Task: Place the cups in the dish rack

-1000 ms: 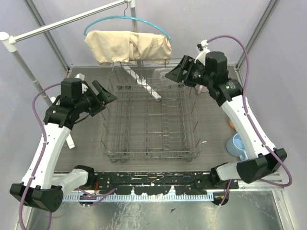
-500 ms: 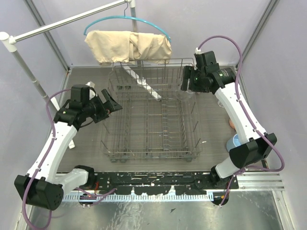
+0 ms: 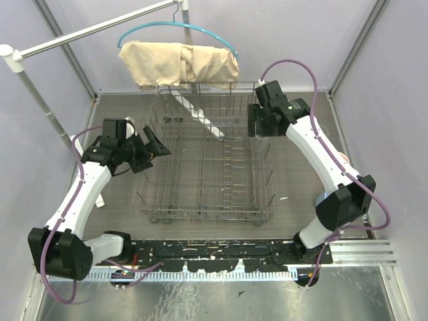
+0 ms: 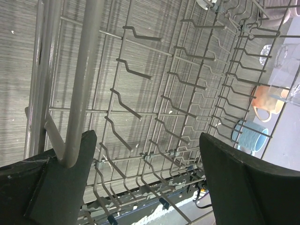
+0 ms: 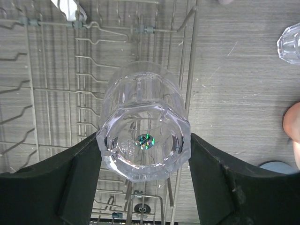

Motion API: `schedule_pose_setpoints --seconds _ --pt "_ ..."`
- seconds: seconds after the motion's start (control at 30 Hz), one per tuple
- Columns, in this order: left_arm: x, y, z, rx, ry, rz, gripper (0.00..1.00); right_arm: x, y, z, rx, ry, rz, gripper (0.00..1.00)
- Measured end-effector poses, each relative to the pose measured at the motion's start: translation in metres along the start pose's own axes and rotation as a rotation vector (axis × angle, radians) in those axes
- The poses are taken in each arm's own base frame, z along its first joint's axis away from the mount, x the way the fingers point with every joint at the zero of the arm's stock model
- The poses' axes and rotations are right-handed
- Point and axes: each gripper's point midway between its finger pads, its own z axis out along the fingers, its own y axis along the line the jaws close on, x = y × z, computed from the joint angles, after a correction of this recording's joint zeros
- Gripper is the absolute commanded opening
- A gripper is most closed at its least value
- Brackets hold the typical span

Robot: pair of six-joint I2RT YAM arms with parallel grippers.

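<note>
The dish rack (image 3: 200, 215) fills the middle of the table, and its wire tines also show in both wrist views (image 4: 154, 93) (image 5: 56, 84). My right gripper (image 3: 258, 127) hangs over the rack's right rear part. It is shut on a clear glass tumbler (image 5: 143, 136), whose base faces the camera, above the rack's right-hand wires. A second tumbler (image 5: 289, 42) stands on the table right of the rack. My left gripper (image 3: 156, 144) is open and empty at the rack's left wall (image 4: 147, 145). Beyond the rack a peach mug (image 4: 267, 101) and a light blue mug (image 4: 251, 136) stand on the table.
A beige cloth on a teal hanger (image 3: 180, 63) hangs from a white rail above the rack's back edge. A white slanted piece (image 3: 197, 114) lies in the rack's rear section. Pale walls close in the table on both sides.
My right arm has come down and back, carrying the tumbler over the rack's right side. My left gripper has opened wider and come down beside the rack's left wall.
</note>
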Motion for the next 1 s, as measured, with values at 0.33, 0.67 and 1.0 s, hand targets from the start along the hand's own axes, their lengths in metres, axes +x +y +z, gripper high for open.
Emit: schedule_pose_setpoints --seconds 0.33,0.67,1.0 --pt "0.000 -0.004 0.001 0.038 0.028 -0.023 0.98 0.011 0.000 0.019 0.033 0.037 -0.018 0.12" --pt "-0.032 -0.056 -0.042 0.194 -0.105 0.071 0.98 0.010 0.003 0.030 0.034 0.043 -0.015 0.12" --pt "-0.050 -0.041 -0.052 0.166 -0.160 0.054 0.98 0.011 0.008 0.041 0.021 0.052 -0.013 0.12"
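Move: The right hand, already gripping the clear cup, hangs above the lane along the rack's right side. The spot for the cup is about 4 cm ahead, 2 cm left and 16 cm below. The rack's right wall runs about 4 cm to the hand's right. The white stick's near end is some 9 cm ahead and 15 cm left, the pink mug about 15 cm ahead and 8 cm right. From the left hand that spot lies around 40 cm right, 10 cm ahead. Down in two short steps with a pause between, about 4 cm in all and drifting a little forward, the right hand lowers the clear cup towards the lane inside the rack's right wall, grip unchanged and wrist almost steady. The empty left hand, still open, first hovers low by the rack's left wall, then rises about 8 cm clear of it, its fingers tipping up some 15 degrees. ##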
